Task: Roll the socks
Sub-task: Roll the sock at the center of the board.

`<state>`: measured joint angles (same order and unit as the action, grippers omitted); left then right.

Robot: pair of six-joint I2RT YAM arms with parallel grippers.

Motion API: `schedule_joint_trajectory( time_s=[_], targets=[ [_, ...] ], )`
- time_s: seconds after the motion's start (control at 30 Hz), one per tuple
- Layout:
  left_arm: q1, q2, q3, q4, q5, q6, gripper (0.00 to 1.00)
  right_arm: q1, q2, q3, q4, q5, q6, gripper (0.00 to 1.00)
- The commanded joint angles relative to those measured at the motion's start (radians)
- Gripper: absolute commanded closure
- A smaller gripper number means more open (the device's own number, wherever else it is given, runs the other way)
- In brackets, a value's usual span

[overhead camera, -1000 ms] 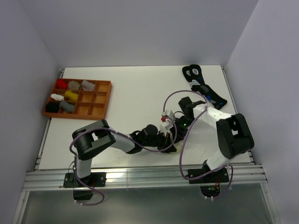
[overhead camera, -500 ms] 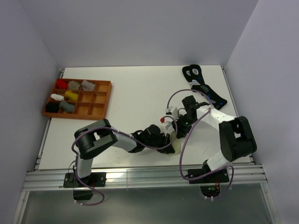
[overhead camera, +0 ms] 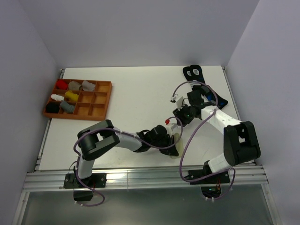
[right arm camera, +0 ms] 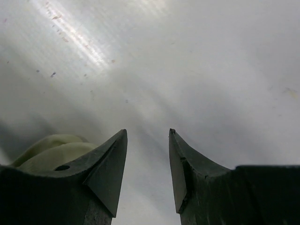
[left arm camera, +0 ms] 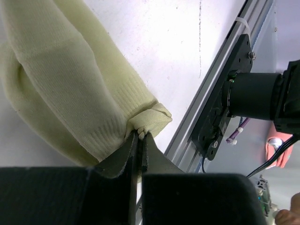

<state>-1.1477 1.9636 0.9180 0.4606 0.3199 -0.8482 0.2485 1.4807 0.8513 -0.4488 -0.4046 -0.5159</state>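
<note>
A pale cream-yellow sock (left arm camera: 70, 84) lies folded on the white table near the front edge, right of centre (overhead camera: 176, 147). My left gripper (left arm camera: 140, 135) is shut on the edge of its ribbed cuff, pinching a small fold of fabric; from above it sits low over the sock (overhead camera: 168, 140). My right gripper (right arm camera: 147, 133) stands open over bare table behind and to the right of the sock (overhead camera: 181, 114), holding nothing. A bit of the cream sock (right arm camera: 47, 147) shows at its lower left. A small red patch (overhead camera: 167, 121) shows behind the left wrist; I cannot tell what it is.
Black socks (overhead camera: 201, 84) with blue-and-white marks lie at the back right. A brown compartment tray (overhead camera: 101, 101) with small coloured sock bundles sits at the back left. The metal rail (left arm camera: 206, 108) of the table's front edge runs close to the cream sock, by the right arm's base (left arm camera: 253, 93).
My right gripper has drawn away from the sock toward the back right and opened a little wider. My left gripper stays shut on the cream sock, shifted slightly right.
</note>
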Motion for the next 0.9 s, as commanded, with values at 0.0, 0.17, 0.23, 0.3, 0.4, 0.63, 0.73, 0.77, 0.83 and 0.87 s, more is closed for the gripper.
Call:
schedule_joint_trajectory(
  time_s=[0.0,0.17,0.23,0.3,0.4,0.63,0.73,0.77,0.83,0.87],
  targets=[
    [0.006,0.069,-0.013,-0.287,-0.045,-0.009,1.00,-0.035,-0.022,0.061,0.064,0.036,0.065,0.52],
    [0.063,0.032,-0.048,-0.372,-0.107,-0.093,1.00,-0.064,-0.023,0.091,0.003,-0.069,0.031,0.52],
    [0.092,0.014,-0.070,-0.396,-0.120,-0.110,1.00,-0.066,-0.036,0.094,-0.001,-0.085,0.008,0.52],
    [0.134,-0.015,-0.094,-0.450,-0.162,-0.115,1.00,-0.068,-0.046,0.104,-0.024,-0.114,-0.007,0.52],
    [0.192,-0.058,-0.125,-0.513,-0.186,-0.123,1.00,-0.068,-0.054,0.130,-0.063,-0.152,-0.074,0.51],
    [0.250,-0.077,-0.101,-0.545,-0.081,-0.104,1.00,-0.066,-0.046,0.207,-0.284,-0.333,-0.292,0.52],
    [0.247,-0.045,-0.085,-0.501,0.058,-0.112,1.00,-0.054,-0.097,0.149,-0.317,-0.356,-0.400,0.52],
    [0.249,-0.034,-0.079,-0.488,0.092,-0.114,1.00,-0.045,-0.132,0.102,-0.321,-0.359,-0.432,0.52],
    [0.249,0.004,-0.067,-0.487,0.155,-0.112,1.00,-0.022,-0.175,0.049,-0.320,-0.355,-0.515,0.52],
    [0.249,0.014,-0.064,-0.482,0.203,-0.115,1.00,-0.008,-0.219,0.001,-0.314,-0.335,-0.535,0.52]
  ],
)
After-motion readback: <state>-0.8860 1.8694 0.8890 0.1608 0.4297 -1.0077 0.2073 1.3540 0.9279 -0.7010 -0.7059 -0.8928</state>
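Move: The left hand already pinches the beige sock's cuff; the sock's middle lies about 3 cm ahead of it, 2 cm to its right and 1 cm lower. The open board it is taken to is roughly 6 cm ahead and 8 cm to its left. From the empty, half-open right hand the sock is some 12 cm back, 2 cm left and 4 cm below, with the black socks about 18 cm ahead and 12 cm right. Left hand, still pinching the cuff, sweeps about 8 cm left and 6 forward; right hand rises 6 cm. ##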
